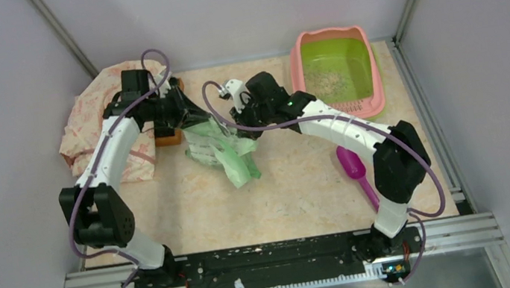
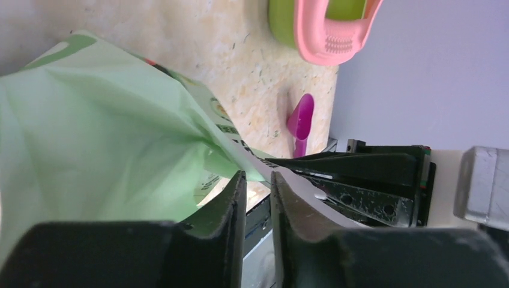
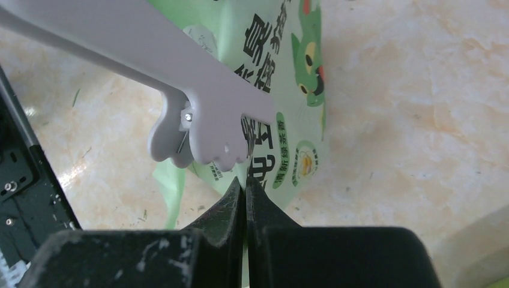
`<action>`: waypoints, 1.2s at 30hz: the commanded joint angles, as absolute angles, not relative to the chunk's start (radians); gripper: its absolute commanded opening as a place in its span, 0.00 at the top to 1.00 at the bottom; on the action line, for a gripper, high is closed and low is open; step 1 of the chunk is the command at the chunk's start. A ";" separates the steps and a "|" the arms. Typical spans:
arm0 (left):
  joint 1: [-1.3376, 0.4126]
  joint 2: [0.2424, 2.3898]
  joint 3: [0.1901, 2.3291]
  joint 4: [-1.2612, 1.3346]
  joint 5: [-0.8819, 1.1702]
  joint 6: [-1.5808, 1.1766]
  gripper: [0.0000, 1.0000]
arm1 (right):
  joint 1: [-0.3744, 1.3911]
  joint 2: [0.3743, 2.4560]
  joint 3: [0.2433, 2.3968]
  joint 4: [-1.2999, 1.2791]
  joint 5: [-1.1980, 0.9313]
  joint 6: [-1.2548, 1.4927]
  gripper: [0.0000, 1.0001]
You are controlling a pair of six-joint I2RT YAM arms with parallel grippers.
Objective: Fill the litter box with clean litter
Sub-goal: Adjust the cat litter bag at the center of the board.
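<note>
The litter box [image 1: 373,71], pink-rimmed with a lime-green basin, stands at the back right; its pink end also shows in the left wrist view [image 2: 336,42]. A thin layer of pale clean litter [image 1: 327,79] lies in the basin. A light green printed bag [image 1: 227,154] slumps at the table's middle. My left gripper [image 1: 195,115] is at the bag's upper left; its jaws [image 2: 259,175] stand slightly apart, the bag film [image 2: 108,138] just past the tips. My right gripper [image 1: 241,129] is shut [image 3: 245,180] on the bag's edge [image 3: 288,120].
A pale lilac paw-shaped clip [image 3: 198,120] reaches across the bag. A purple scoop [image 1: 355,167] lies right of the bag, under the right arm. A patterned cloth [image 1: 95,125] and a small brown wooden tray [image 1: 169,135] are at the back left. Walls close in on three sides.
</note>
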State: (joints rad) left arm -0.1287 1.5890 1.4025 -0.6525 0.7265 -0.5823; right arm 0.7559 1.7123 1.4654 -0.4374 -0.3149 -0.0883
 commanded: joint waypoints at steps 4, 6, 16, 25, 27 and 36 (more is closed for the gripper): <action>-0.137 1.656 1.499 -0.686 0.742 -0.522 0.64 | 0.729 1.681 1.524 -0.328 -0.373 -0.068 1.00; -0.137 1.663 1.494 -0.693 0.727 -0.508 0.63 | 0.729 1.687 1.529 -0.327 -0.380 -0.068 1.00; -0.091 1.658 1.464 -0.714 0.692 -0.482 0.01 | 0.728 1.687 1.525 -0.325 -0.395 -0.078 1.00; -0.058 1.652 1.442 -0.750 0.626 -0.513 0.01 | 0.728 1.683 1.525 -0.321 -0.410 -0.083 1.00; -0.052 1.670 1.452 -0.774 0.609 -0.524 0.01 | 0.729 1.672 1.516 -0.310 -0.413 -0.080 1.00; -0.007 1.726 1.495 -0.791 0.601 -0.573 0.01 | 0.734 1.610 1.442 -0.269 -0.455 -0.075 1.00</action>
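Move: The cat litter bag hangs under both hands: its middle lies about 9 cm back from the left hand, 1 cm to its right and 10 cm below. From the right hand, which still pinches the bag's mouth, it is some 7 cm left, 4 cm back and 8 cm below. The pale clip's middle is about 4 cm right, 2 cm back and 2 cm below the left hand; the brown tray is roughly 13 cm left, 5 cm ahead and 18 cm below that hand. The bag's left top corner is freed by the left hand, whose slightly parted fingers open wide after a small push forward; with the green film between them, the hand eases about 5 cm left and some 4 cm down, away from the clip, turning roughly 10 degrees. The right hand stays nearly in place and keeps its pinch beside the clip's end, holding the bag. ##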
